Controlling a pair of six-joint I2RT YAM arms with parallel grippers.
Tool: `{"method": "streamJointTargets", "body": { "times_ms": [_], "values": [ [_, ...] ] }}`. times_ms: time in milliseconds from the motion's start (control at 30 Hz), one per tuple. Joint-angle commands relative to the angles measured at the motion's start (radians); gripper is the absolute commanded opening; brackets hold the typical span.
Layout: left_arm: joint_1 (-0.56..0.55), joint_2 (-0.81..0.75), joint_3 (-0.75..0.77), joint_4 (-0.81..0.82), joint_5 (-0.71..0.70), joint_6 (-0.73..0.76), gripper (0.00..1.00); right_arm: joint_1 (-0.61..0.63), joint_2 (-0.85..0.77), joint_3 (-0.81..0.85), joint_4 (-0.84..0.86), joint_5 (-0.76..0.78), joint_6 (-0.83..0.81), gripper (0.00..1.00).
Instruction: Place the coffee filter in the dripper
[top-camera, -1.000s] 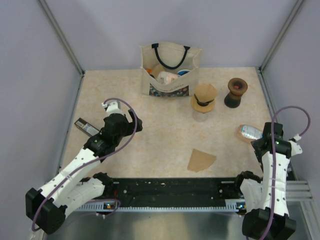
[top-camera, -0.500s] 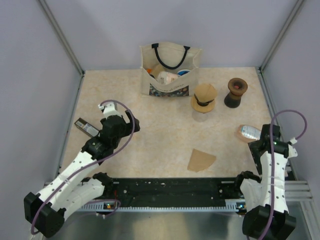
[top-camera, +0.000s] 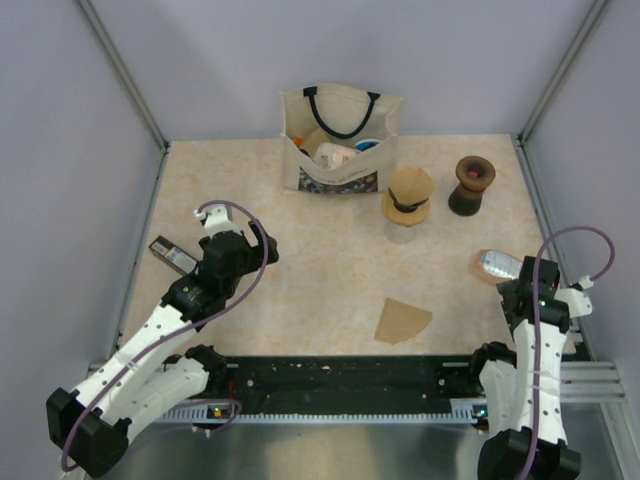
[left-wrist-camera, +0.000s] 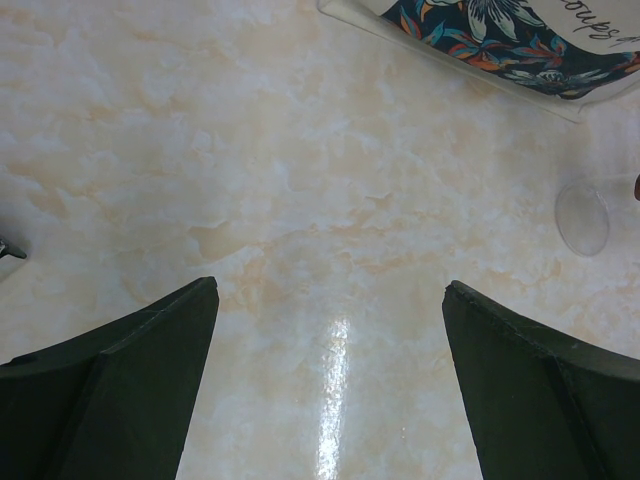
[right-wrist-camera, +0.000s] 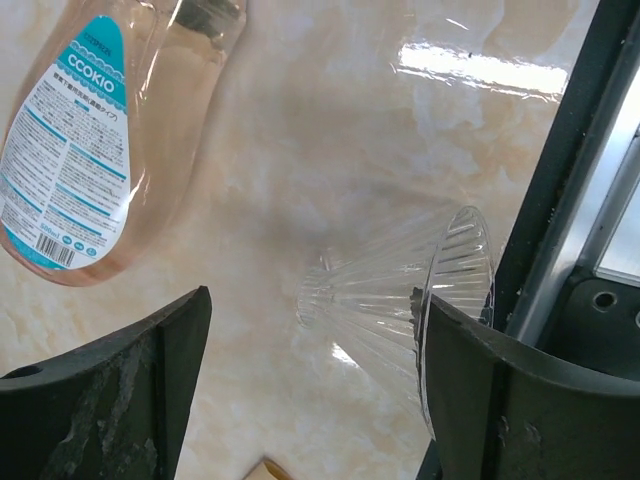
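Observation:
The coffee filter (top-camera: 402, 320), a flat light-brown paper wedge, lies on the table near the front edge, right of centre. A clear ribbed funnel that I take for the dripper (right-wrist-camera: 400, 300) lies on its side by the front edge. It shows only in the right wrist view. My right gripper (right-wrist-camera: 314, 298) is open around it: the right finger is at its wide rim, the left finger well apart. In the top view my right gripper (top-camera: 518, 293) hides it. My left gripper (left-wrist-camera: 331, 288) is wide open over bare table, and the top view shows the left gripper (top-camera: 262, 245) far left of the filter.
A clear bottle (right-wrist-camera: 90, 150) lies just beyond the right gripper, also seen as the bottle (top-camera: 497, 264) from above. A tote bag (top-camera: 340, 140) stands at the back, with a tan cone-shaped thing with a dark band (top-camera: 408, 195) and a dark grinder (top-camera: 472, 183) beside it. A metal rail (right-wrist-camera: 590, 200) borders the right.
The right arm has come down slightly and its fingers have closed a little. The left arm has shifted slightly back and left, still wide open.

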Motion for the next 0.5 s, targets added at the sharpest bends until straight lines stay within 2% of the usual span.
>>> {"method": "streamJointTargets", "body": {
  "times_ms": [0, 67, 167, 400, 467],
  "values": [
    [0.003, -0.019, 0.001, 0.021, 0.003, -0.001, 0.99, -0.011, -0.008, -0.024, 0.109, -0.007, -0.008, 0.78],
    [0.003, -0.019, 0.001, 0.018, 0.003, -0.001, 0.99, -0.011, 0.006, -0.041, 0.13, -0.019, -0.009, 0.76],
    [0.003, -0.019, 0.004, 0.012, 0.0, -0.001, 0.99, -0.011, 0.023, -0.056, 0.153, -0.032, -0.006, 0.68],
    [0.003, -0.016, 0.01, 0.006, -0.009, -0.001, 0.99, -0.009, 0.017, -0.102, 0.199, -0.048, -0.017, 0.45],
    [0.003, -0.016, 0.015, 0.001, -0.009, -0.001, 0.99, -0.011, 0.012, -0.114, 0.222, -0.068, -0.032, 0.36]
  ]
}}
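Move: The clear ribbed cone lies on its side right below the right hand, its middle roughly 4 cm down, 2 cm to the right and 1 cm back. The soap bottle is some 7 cm ahead and 4 cm to the right; the paper filters lie about 23 cm to the left and 4 cm back. From the left hand the cone is about 48 cm to the right, 13 cm back and 15 cm lower. The right hand sinks about 2.5 cm around the clear cone's rim, easing forward 1.5 cm, fingers closing to roughly half. ##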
